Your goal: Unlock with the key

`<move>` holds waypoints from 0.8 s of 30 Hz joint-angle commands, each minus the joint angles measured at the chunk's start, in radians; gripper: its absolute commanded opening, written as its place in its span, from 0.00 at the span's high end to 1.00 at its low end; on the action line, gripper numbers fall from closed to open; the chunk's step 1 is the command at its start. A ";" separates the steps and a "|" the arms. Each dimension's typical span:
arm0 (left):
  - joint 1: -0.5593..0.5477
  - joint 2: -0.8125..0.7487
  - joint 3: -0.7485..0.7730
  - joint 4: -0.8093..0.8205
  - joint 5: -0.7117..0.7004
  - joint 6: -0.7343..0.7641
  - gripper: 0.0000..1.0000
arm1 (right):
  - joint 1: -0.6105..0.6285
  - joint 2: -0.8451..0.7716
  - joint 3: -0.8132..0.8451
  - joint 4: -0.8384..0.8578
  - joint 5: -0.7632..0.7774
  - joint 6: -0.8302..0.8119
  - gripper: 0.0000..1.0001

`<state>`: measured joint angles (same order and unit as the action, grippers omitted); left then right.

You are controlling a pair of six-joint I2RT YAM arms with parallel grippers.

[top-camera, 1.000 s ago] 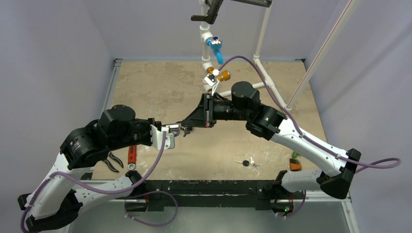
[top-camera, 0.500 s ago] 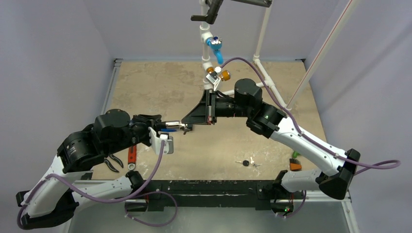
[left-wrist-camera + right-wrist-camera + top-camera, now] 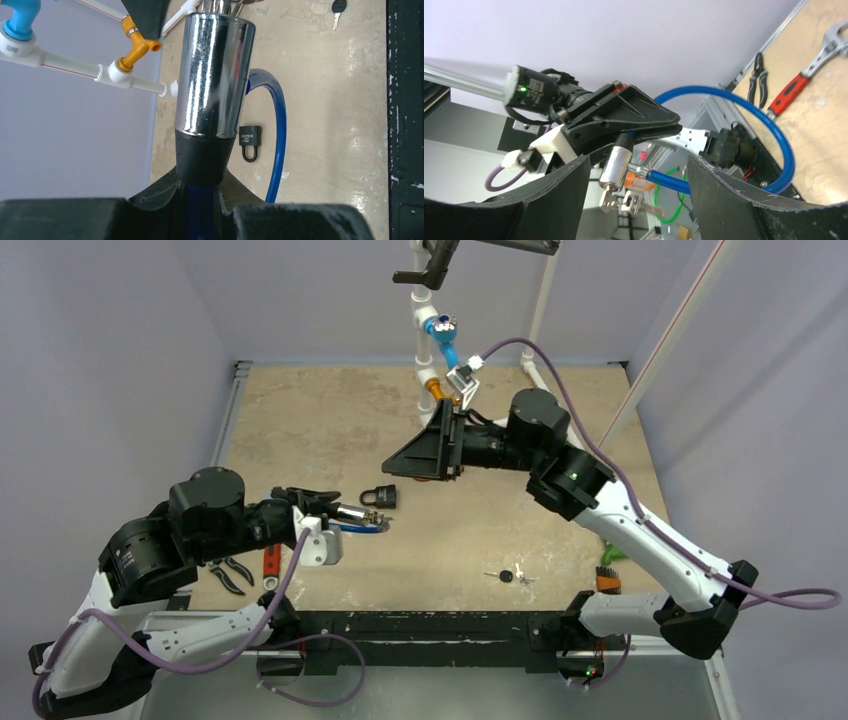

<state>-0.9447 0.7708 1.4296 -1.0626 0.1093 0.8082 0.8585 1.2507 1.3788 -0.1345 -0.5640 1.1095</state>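
Observation:
My left gripper (image 3: 338, 511) (image 3: 202, 182) is shut on the black end of a chrome cable lock (image 3: 354, 512) (image 3: 215, 70) with a blue cable (image 3: 364, 529) (image 3: 278, 125). The key (image 3: 610, 199) sits in the cylinder's free end, and a second key (image 3: 634, 204) dangles beside it. The lock's cylinder (image 3: 618, 161) shows between the fingers of my right gripper (image 3: 395, 462) (image 3: 638, 172), which is open, holds nothing and stands back from the key.
A small black padlock (image 3: 382, 497) (image 3: 249, 141) lies on the table just beyond the cable lock. Spare keys (image 3: 508, 576) lie near the front edge. Pliers (image 3: 232, 572) and a red-handled wrench (image 3: 270, 563) lie front left. A white pipe frame with valves (image 3: 440, 340) rises at the back.
My right gripper has opened, let go of the key and drawn back up and to the right. The left gripper has raised the cable lock a little.

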 commanded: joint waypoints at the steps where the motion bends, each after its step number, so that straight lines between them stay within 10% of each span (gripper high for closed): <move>1: 0.025 -0.012 0.020 0.097 0.050 -0.084 1.00 | -0.052 -0.103 0.094 -0.039 0.027 -0.105 0.29; 11: 0.104 0.031 0.150 0.115 0.198 -0.298 1.00 | -0.031 -0.273 -0.082 -0.127 0.083 -0.614 0.29; 24: 0.169 0.083 0.243 0.131 0.330 -0.456 1.00 | 0.302 -0.173 -0.069 -0.014 0.290 -0.886 0.32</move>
<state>-0.7906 0.8463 1.6215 -1.0210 0.3786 0.4259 1.1374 1.0916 1.2938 -0.2611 -0.3668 0.3145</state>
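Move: Under the empty, open right hand hangs the blue cable's loop, its bend about 9 cm below, some 3 cm back and 1 cm left. The chrome lock head held out by the left hand is roughly 5 cm back, 4 cm left and 2 cm lower than the right hand; the keys in its end are 5 cm back, straight across and 3 cm below. From the left hand the bend lies about 5 cm ahead, 8 cm right and 9 cm below. Swinging clear of the keys first, the open right hand goes about 7 cm right and 5 cm up, then loops back towards its base, down and left again, rolling some 45 degrees so its spread fingers come around the bend of the blue cable. The left hand keeps its grip behind the lock head and lifts it about 6 cm towards that hand's reach, levelling the tips. ##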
